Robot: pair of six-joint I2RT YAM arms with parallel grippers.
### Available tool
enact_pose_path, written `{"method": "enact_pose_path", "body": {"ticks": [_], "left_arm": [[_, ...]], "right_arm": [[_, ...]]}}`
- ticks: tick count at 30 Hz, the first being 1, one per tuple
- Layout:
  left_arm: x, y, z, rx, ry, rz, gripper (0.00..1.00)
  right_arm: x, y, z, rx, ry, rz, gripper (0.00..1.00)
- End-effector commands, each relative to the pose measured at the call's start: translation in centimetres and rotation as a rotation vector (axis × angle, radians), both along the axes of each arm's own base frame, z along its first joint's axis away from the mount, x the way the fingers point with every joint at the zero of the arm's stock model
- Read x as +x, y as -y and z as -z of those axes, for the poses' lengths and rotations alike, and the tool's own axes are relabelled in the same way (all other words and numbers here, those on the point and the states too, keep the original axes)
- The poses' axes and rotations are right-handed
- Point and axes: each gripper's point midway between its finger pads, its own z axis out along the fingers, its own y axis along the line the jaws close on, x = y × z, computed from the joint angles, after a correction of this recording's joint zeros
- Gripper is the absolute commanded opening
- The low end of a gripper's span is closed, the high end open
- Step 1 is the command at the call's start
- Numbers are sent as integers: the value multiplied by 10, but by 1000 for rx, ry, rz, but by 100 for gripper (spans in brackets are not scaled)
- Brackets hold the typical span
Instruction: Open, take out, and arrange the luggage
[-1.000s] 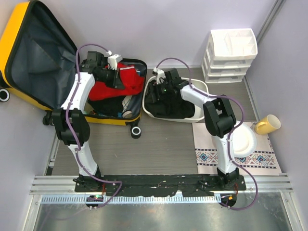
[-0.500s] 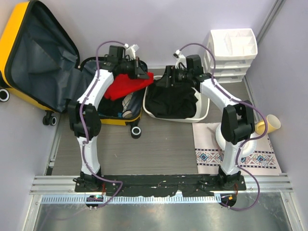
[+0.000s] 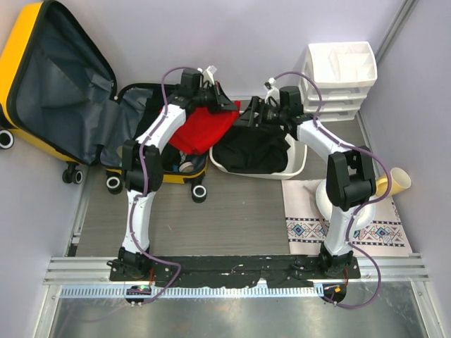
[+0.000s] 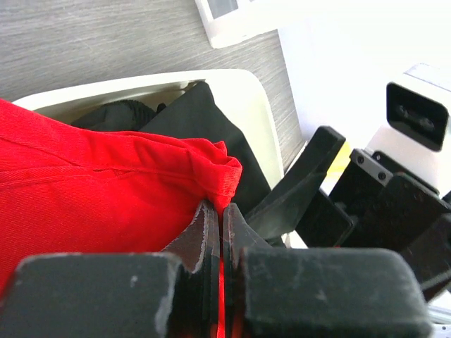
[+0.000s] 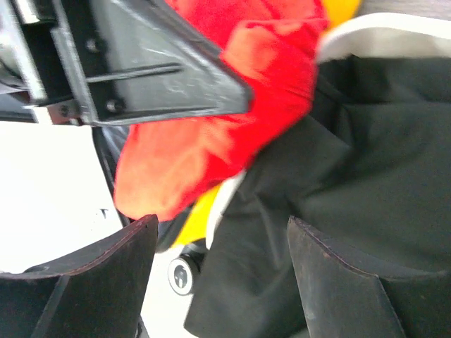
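Note:
The yellow luggage (image 3: 15, 53) lies open at the back left, its grey-lined lid leaning on the wall. My left gripper (image 3: 225, 105) is shut on a red garment (image 3: 204, 127), which hangs over the gap between the suitcase's edge and the white basin (image 3: 299, 160). In the left wrist view a fold of the red garment (image 4: 106, 190) is pinched between the closed fingers of the left gripper (image 4: 221, 218). My right gripper (image 3: 249, 113) faces it, open, above a black garment (image 3: 254, 151) in the basin. In the right wrist view nothing sits in the right gripper (image 5: 222, 239), with the red garment (image 5: 232, 105) just beyond.
A white drawer organizer (image 3: 338, 77) stands at the back right. On the right lies a patterned mat (image 3: 377, 236) with a white bowl (image 3: 359, 204) and a yellow cup (image 3: 394, 182). More clothes (image 3: 184, 158) remain in the suitcase base. A suitcase wheel (image 5: 182, 274) shows below the right gripper.
The left gripper lifted the red garment out of the suitcase and carried it right toward the basin. The right gripper rose off the black garment, opening wider, and now faces the left one.

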Motion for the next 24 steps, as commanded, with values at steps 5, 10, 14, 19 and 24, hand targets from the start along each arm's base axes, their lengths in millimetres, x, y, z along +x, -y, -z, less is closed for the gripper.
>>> {"method": "enact_pose_path", "body": {"ticks": [5, 10, 14, 19, 24], "left_arm": [[-6, 29, -70, -143, 170, 60, 0], [-5, 29, -79, -160, 193, 54, 0], [-2, 30, -84, -176, 207, 45, 0], [-6, 25, -91, -170, 235, 70, 23], [8, -37, -97, -52, 296, -27, 67]], "right_arm": [[18, -52, -42, 170, 114, 17, 76], [24, -70, -24, 154, 88, 23, 70], [27, -73, -17, 143, 66, 50, 62], [30, -66, -32, 166, 82, 56, 1], [24, -32, -65, 168, 120, 48, 1]]}}
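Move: About 6 cm to the right hand's left, 1 cm ahead and 2 cm lower, the hanging edge of the red clothing waits for its open fingers. The left hand keeps the corner pinched; that edge lies some 5 cm back from this hand, level sideways and 3 cm lower. The white box's middle is about 8 cm back, 4 cm right and 14 cm below the right hand; from the left hand, 10 cm back, 10 cm right and 16 cm below. Reaching left some 6 cm, first in a shallow rise and then sinking about 4 cm while edging slightly forward, the right hand takes the red clothing just behind the left fingers and pinches shut on it. The left hand keeps hold, easing a little forward and up, and only once the right grip has closed does it open its fingers to let go. ##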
